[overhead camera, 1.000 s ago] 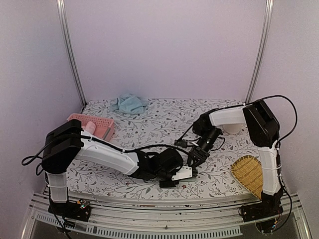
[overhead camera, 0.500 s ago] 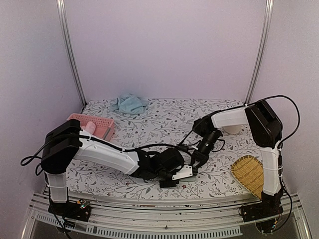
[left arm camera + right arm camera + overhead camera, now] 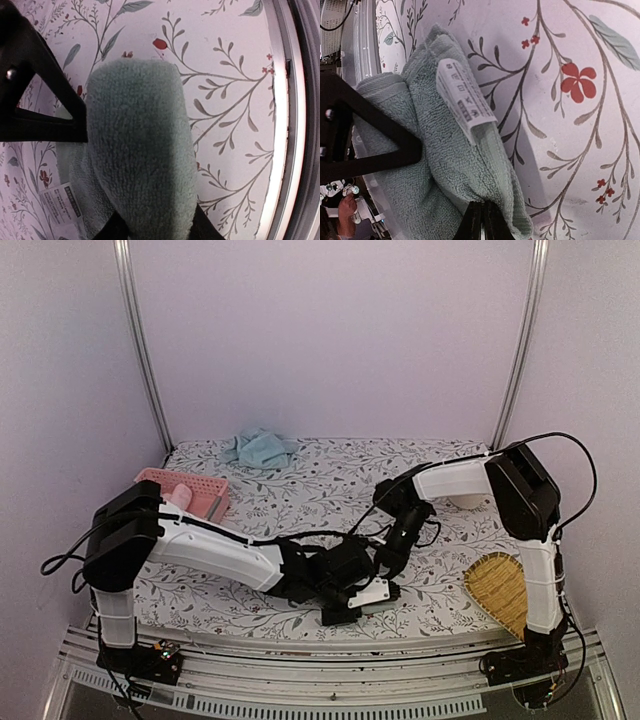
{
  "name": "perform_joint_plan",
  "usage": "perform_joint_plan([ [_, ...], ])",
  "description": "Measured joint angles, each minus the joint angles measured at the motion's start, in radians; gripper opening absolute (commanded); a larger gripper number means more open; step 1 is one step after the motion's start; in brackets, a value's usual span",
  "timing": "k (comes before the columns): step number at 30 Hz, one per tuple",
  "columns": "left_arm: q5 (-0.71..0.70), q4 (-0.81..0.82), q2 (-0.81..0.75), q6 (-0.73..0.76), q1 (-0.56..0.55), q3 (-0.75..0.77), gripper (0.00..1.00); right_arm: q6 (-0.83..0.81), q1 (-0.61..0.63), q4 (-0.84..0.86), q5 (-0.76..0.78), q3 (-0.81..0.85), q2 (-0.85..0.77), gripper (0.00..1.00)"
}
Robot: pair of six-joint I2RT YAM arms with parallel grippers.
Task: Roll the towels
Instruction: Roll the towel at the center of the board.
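Observation:
The pale sage green towel (image 3: 140, 150) lies partly rolled near the table's front edge, its white label (image 3: 462, 97) facing up. My left gripper (image 3: 156, 227) is partly closed on the thick rolled end, one finger on each side. My right gripper (image 3: 483, 222) is shut, pinching a folded edge of the same towel (image 3: 470, 165). In the top view the two grippers, left (image 3: 358, 585) and right (image 3: 384, 563), meet over the towel and hide most of it. The light blue towel (image 3: 260, 447) lies crumpled at the back of the table, far from both grippers.
A pink lattice basket (image 3: 185, 490) stands at the left behind my left arm. A woven bamboo tray (image 3: 498, 590) lies at the front right. The metal front rail (image 3: 287, 125) runs close beside the green towel.
My right gripper has shut on the green towel's edge and has moved lower, up against the left gripper. The left gripper keeps its hold, barely moved.

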Motion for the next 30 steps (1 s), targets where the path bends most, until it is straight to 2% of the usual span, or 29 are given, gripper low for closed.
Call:
perform_joint_plan([
  [5,0.038,0.003,0.012,-0.076,0.014,0.004,0.27,-0.006,-0.019,-0.013,-0.024,0.011,-0.005,0.18],
  [8,0.077,0.014,0.012,-0.136,0.035,0.002,0.27,-0.021,-0.058,-0.004,-0.043,0.028,-0.037,0.28],
  [13,0.216,0.063,0.004,-0.236,0.094,-0.029,0.26,-0.045,-0.142,0.043,-0.061,0.016,-0.24,0.3],
  [19,0.45,0.141,0.006,-0.344,0.193,-0.074,0.28,-0.116,-0.151,0.159,-0.114,-0.159,-0.542,0.36],
  [24,0.653,0.172,0.053,-0.407,0.26,-0.065,0.32,-0.194,-0.114,0.267,-0.076,-0.386,-0.606,0.51],
  [30,0.805,0.17,0.118,-0.44,0.299,-0.02,0.35,-0.274,-0.011,0.396,0.036,-0.551,-0.686,0.52],
])
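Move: My right hand's nearly shut fingers are at the towel's forward side. The right end of the roll, where I take them next, lies about 3 cm back and 2 cm to their right, level with them. The woven tray is some 24 cm to that hand's right and 2 cm back; the mug is roughly 17 cm to its right and 20 cm ahead. My left hand already holds the roll, with that right end about 10 cm to its right and 3 cm ahead. My right hand lets go of the towel layer, rising about 16 cm while swinging some 6 cm forward. It then loops back and down about 8 cm, slightly right, opening to half and tilting its fingers leftward and forward over the roll's right end, without touching it. Meanwhile my left hand keeps its hold on the roll, easing it a little forward and tipping its fingers back towards me by some 50 degrees. ##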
